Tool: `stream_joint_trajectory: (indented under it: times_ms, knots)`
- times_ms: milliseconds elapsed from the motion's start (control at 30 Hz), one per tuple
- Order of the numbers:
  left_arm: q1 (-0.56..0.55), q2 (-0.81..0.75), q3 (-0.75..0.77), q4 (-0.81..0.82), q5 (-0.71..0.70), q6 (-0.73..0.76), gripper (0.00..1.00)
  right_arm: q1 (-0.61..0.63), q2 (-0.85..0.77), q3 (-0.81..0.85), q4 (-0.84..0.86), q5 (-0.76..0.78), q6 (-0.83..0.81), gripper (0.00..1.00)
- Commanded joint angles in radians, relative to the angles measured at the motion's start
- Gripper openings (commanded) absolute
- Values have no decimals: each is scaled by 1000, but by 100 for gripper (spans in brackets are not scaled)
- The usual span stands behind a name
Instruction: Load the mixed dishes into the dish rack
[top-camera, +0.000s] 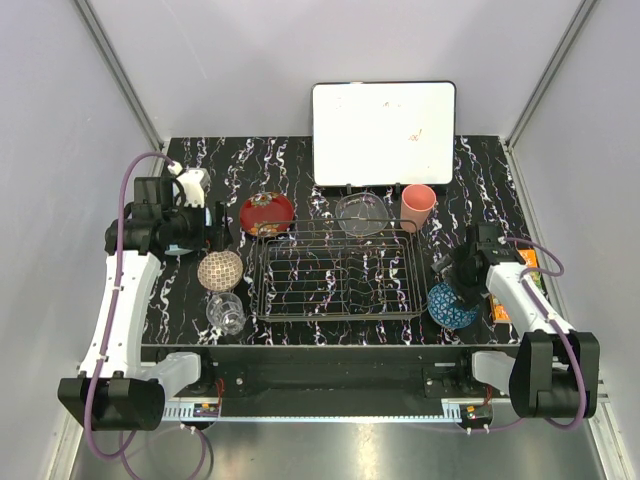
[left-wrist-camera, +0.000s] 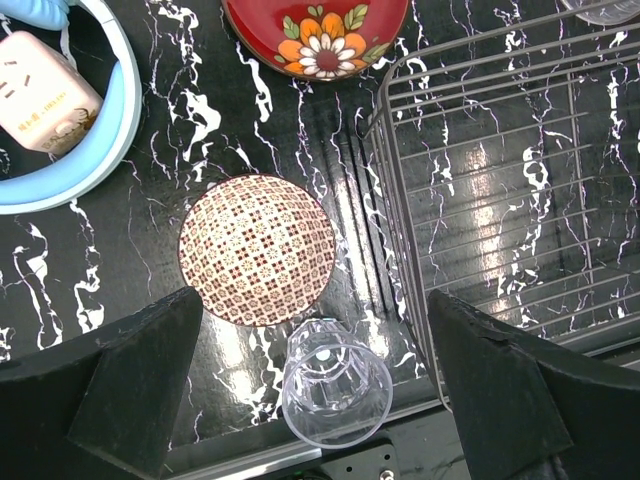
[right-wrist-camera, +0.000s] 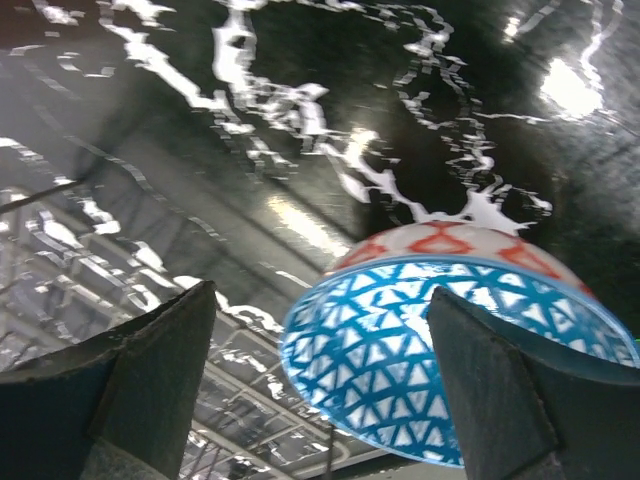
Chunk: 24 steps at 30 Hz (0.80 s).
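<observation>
The chrome wire dish rack (top-camera: 335, 275) stands mid-table with nothing in it. Left of it sit the beige lattice bowl (top-camera: 220, 269) and the small clear glass (top-camera: 226, 312). Behind the rack are the red lacquer bowl (top-camera: 267, 213), the clear glass bowl (top-camera: 361, 213) and the pink cup (top-camera: 418, 206). My left gripper (top-camera: 218, 236) hangs open above the lattice bowl (left-wrist-camera: 256, 250) and the glass (left-wrist-camera: 335, 385), holding nothing. My right gripper (right-wrist-camera: 320, 300) is open low over the blue patterned bowl (right-wrist-camera: 450, 360), whose near rim lies between the fingers. This bowl (top-camera: 452, 305) sits just right of the rack.
A white board (top-camera: 384, 120) leans at the back. A pale blue ring with a white box inside (left-wrist-camera: 60, 100) lies at the far left. An orange object (top-camera: 530, 262) sits by the right arm. The glass and the blue bowl are close to the table's front edge.
</observation>
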Motion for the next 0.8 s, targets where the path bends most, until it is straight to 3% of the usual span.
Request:
stream_joint_trajectory:
  times_ms: [0, 67, 100, 167, 200, 300, 533, 767]
  knots:
    - [-2, -21, 6, 45, -22, 17, 99, 3, -20, -20, 34, 47, 11, 86]
    - [-1, -18, 6, 47, -22, 17, 99, 1, -32, -27, 37, 56, 10, 79]
    - [-2, -18, 6, 50, -22, 16, 99, 3, -37, -29, 40, 59, 8, 67]
    - [-1, -15, 6, 51, -23, 14, 99, 3, -35, -30, 47, 70, 8, 57]
    - [-2, -15, 7, 50, -25, 14, 99, 3, -31, -29, 54, 76, 8, 44]
    - [-2, -20, 6, 51, -34, 19, 99, 3, -2, -17, 73, 86, 8, 30]
    - [-2, -40, -8, 54, -54, 34, 99, 3, 118, 59, 100, 123, -2, 18]
    - [-2, -41, -29, 64, -57, 36, 99, 3, 234, 160, 140, 119, -15, 15]
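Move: The right hand's open fingers are at the far-left rim of the blue bowl, whose middle lies about 5 cm back, 2 cm to the right and some 2 cm below. The rack's middle is roughly 26 cm left and 4 cm ahead at about hand height; the pink cup stands about 17 cm ahead and 7 cm left, and the colourful box 17 cm to the right, level fore and aft, both low. From the left hand, the blue bowl is some 57 cm right, 8 cm back and 19 cm below. The right hand settles less than 1 cm lower and closes its wide-open fingers on the far-left rim of the blue bowl, one finger inside and the other outside, until they stall on it about a quarter open. Keeping that pinch and hardly turning the wrist, it then drags the bowl about 4 cm forward and a little to the right, staying low over the table without lifting. ##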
